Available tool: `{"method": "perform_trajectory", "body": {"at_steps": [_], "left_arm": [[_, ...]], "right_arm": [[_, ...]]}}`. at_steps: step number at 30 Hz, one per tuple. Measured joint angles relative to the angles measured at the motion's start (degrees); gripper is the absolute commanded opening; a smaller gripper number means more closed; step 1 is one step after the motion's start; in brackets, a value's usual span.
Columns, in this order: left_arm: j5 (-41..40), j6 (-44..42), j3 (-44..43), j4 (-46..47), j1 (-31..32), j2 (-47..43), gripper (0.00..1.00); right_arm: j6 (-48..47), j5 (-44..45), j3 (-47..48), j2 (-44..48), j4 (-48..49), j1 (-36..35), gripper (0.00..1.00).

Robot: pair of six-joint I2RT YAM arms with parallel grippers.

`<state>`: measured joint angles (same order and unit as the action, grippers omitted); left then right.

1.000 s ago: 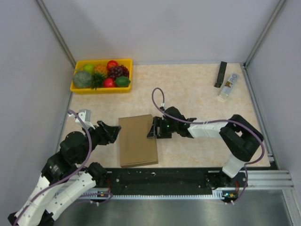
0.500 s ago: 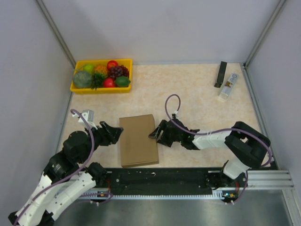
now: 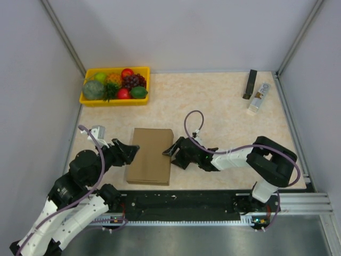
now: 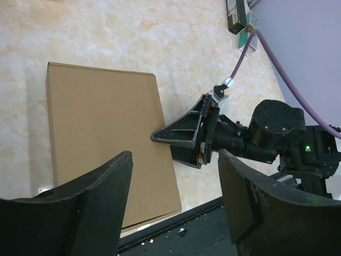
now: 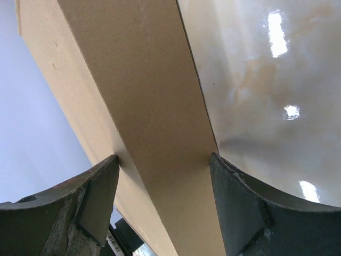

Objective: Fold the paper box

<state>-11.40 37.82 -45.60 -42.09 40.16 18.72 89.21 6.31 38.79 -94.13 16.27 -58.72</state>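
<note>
The paper box [image 3: 150, 154] is a shut, flat brown cardboard mailer lying on the table between the two arms, slightly turned. My right gripper [image 3: 169, 154] reaches in low from the right and is part open across the thickness of the box's right edge. In the right wrist view [image 5: 162, 157] the box's side wall [image 5: 160, 106] fills the gap from finger to finger. My left gripper [image 3: 130, 152] hovers open by the box's left edge. In the left wrist view [image 4: 175, 157] nothing is between its fingers, and the box [image 4: 101, 133] and the right gripper [image 4: 181, 141] lie beyond.
A yellow tray [image 3: 85, 100] of fruit stands at the back left. A black bar [image 3: 250, 84] and a small white carton [image 3: 258, 97] lie at the back right. A black rail [image 3: 181, 200] runs along the near edge just in front of the box. Walls close in both sides.
The box has slid left and turned a little with the right gripper at its right edge. The right arm has moved slightly further left. The left gripper has hardly moved.
</note>
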Motion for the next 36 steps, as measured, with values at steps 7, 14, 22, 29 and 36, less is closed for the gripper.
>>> {"method": "perform_trajectory", "body": {"at_steps": [7, 14, 22, 29, 36], "left_arm": [[-0.11, -0.04, 0.0, -0.76, 0.0, -1.33, 0.71], [-0.17, -0.04, -0.02, -1.11, 0.0, -1.53, 0.71], [-1.55, -0.79, -1.7, -1.36, 0.0, -0.17, 0.72], [-3.93, -3.04, -4.79, -0.31, 0.0, -0.02, 0.72], [-6.1, -5.86, -4.79, 4.35, 0.0, 0.31, 0.72]], "right_arm": [[-2.16, 1.51, 1.09, -0.31, -1.2, -0.46, 0.73], [-17.9, 3.3, 3.37, 2.45, -7.04, -0.37, 0.9], [-34.73, 3.74, 6.03, 15.78, -16.81, 0.55, 0.93], [-50.14, 12.33, 5.01, 41.2, -35.5, 0.76, 0.99], [-61.72, 22.99, 8.63, 68.96, -52.39, 0.87, 0.99]]}}
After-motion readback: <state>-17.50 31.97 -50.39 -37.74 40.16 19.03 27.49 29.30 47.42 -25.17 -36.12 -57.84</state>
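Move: The closed paper box lies flat, its middle about 11 cm left of the right hand and a centimetre ahead, near its height; that hand's fingers are already at the box's right side. From the same hand, the fruit basket is roughly 34 cm ahead and 28 cm left, the black box 36 cm ahead and 38 cm right, the white carton 29 cm ahead and 42 cm right. The left hand has the paper box some 5 cm ahead, 5 cm right and 22 cm below. The paper box's right side is released: after lingering there, the right hand comes free, opens from about two thirds to fully wide, then sweeps quickly right and up, over 20 cm each way, its fingers swinging from steeply down to nearly level, forward-left. Late on, the empty left hand rises about 5 cm, tipping up a little. ##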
